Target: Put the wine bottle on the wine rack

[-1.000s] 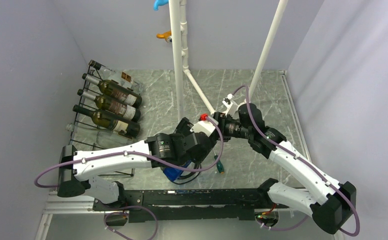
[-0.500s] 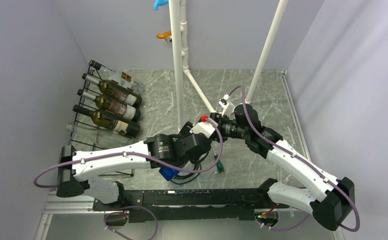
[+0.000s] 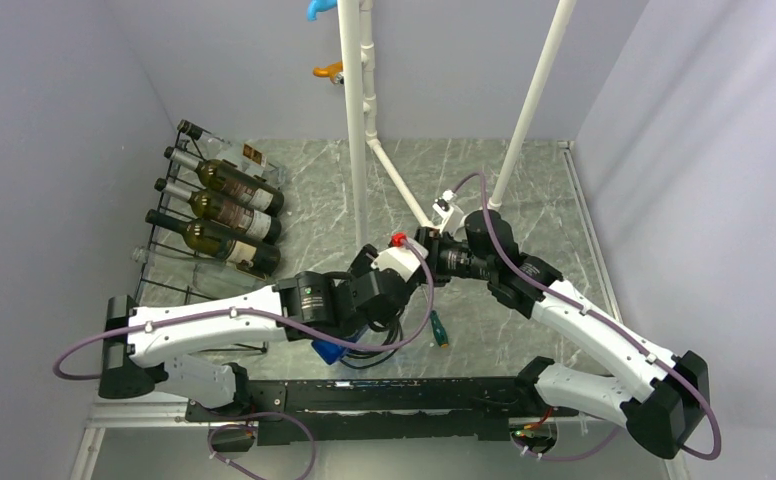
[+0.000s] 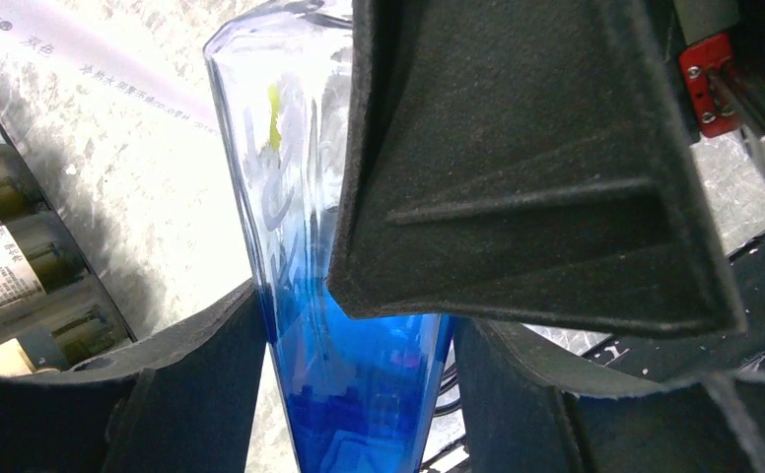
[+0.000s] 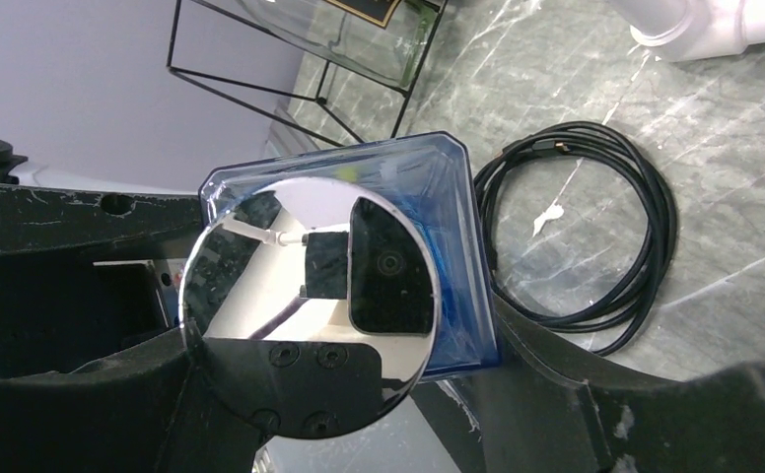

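Observation:
The wine bottle [image 4: 349, 394] is clear glass shading to blue, with a round mirror-like end [image 5: 310, 305]. It hangs above the table between both arms, only a blue corner [image 3: 329, 350] showing under the left arm in the top view. My left gripper [image 4: 354, 404] is shut on its tapered body, fingers [image 4: 112, 404] pressed to both sides. My right gripper [image 5: 359, 394] is shut on the mirrored end, one finger [image 5: 576, 394] against the blue edge. The black wire wine rack [image 3: 169, 262] stands at the left wall and holds several dark bottles [image 3: 226, 215].
A white pipe frame [image 3: 354, 120] rises behind the arms at mid table. A coiled black cable [image 5: 595, 246] lies on the marble top under the grippers, with a green-handled tool [image 3: 438, 328] beside it. Grey walls close in left, back and right.
My left gripper has shut on the bottle. Both arms, with the bottle, have shifted slightly to the left, towards the rack.

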You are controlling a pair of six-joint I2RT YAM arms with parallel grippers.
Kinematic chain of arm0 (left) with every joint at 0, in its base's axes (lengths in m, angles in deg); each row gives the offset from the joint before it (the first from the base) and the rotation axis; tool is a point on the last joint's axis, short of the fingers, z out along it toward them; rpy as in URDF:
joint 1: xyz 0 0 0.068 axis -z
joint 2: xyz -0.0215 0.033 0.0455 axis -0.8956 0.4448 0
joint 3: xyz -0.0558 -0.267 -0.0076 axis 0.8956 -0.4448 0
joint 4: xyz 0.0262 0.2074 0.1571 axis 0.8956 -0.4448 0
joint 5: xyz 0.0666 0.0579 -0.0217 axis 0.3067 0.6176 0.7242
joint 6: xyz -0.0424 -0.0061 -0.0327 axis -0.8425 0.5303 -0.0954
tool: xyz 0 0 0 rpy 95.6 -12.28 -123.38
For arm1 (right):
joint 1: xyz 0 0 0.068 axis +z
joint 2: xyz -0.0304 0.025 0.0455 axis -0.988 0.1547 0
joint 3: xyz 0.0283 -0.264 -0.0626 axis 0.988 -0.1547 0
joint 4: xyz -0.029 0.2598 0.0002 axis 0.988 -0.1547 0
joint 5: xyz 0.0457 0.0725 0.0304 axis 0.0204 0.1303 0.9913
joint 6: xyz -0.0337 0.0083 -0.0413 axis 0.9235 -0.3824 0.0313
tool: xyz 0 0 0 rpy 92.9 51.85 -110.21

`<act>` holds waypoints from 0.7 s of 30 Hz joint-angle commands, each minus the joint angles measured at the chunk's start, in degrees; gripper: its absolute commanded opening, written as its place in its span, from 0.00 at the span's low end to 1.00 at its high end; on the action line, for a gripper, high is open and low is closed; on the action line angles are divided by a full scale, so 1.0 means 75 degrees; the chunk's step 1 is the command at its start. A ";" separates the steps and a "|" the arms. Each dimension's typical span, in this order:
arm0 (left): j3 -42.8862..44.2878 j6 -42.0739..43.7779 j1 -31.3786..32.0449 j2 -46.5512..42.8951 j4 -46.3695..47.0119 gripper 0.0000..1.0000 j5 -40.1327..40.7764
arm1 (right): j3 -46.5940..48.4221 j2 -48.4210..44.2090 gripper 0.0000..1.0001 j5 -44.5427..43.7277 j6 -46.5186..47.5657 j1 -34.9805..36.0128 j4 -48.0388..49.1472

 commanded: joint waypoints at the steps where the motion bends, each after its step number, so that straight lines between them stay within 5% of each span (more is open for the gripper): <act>1: -0.0270 0.0005 -0.0015 -0.0750 0.0135 0.00 0.0244 | 0.0604 -0.0221 0.47 0.0451 -0.0539 -0.0016 0.1459; 11: -0.1225 0.0004 -0.0027 -0.1755 0.0788 0.00 0.0573 | 0.0967 -0.0316 0.92 0.0287 -0.0400 0.0006 0.1155; 21: -0.1255 -0.0412 -0.0027 -0.2171 0.0299 0.00 0.1121 | 0.1348 -0.0638 1.00 -0.0315 0.0017 0.0012 0.0443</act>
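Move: Both my hands already clamp the blue bottle, whose middle lies about 4 cm left, 3 cm back and 4 cm below my right hand. From my left hand, the free rack space is roughly 32 cm left, 1 cm back and 14 cm lower; the last racked clear bottle lies about 32 cm left, 6 cm ahead and 13 cm down. On the table some 22 cm below that hand, the cable coil sits 5 cm left and 2 cm back. I keep the blue bottle clamped in my left hand and carry it about 5 cm left towards the rack. After a short shared drift left, my right fingers open wide, let go of the bottle and climb about 8 cm clear of it, tips tilting up nearly 10 degrees. ##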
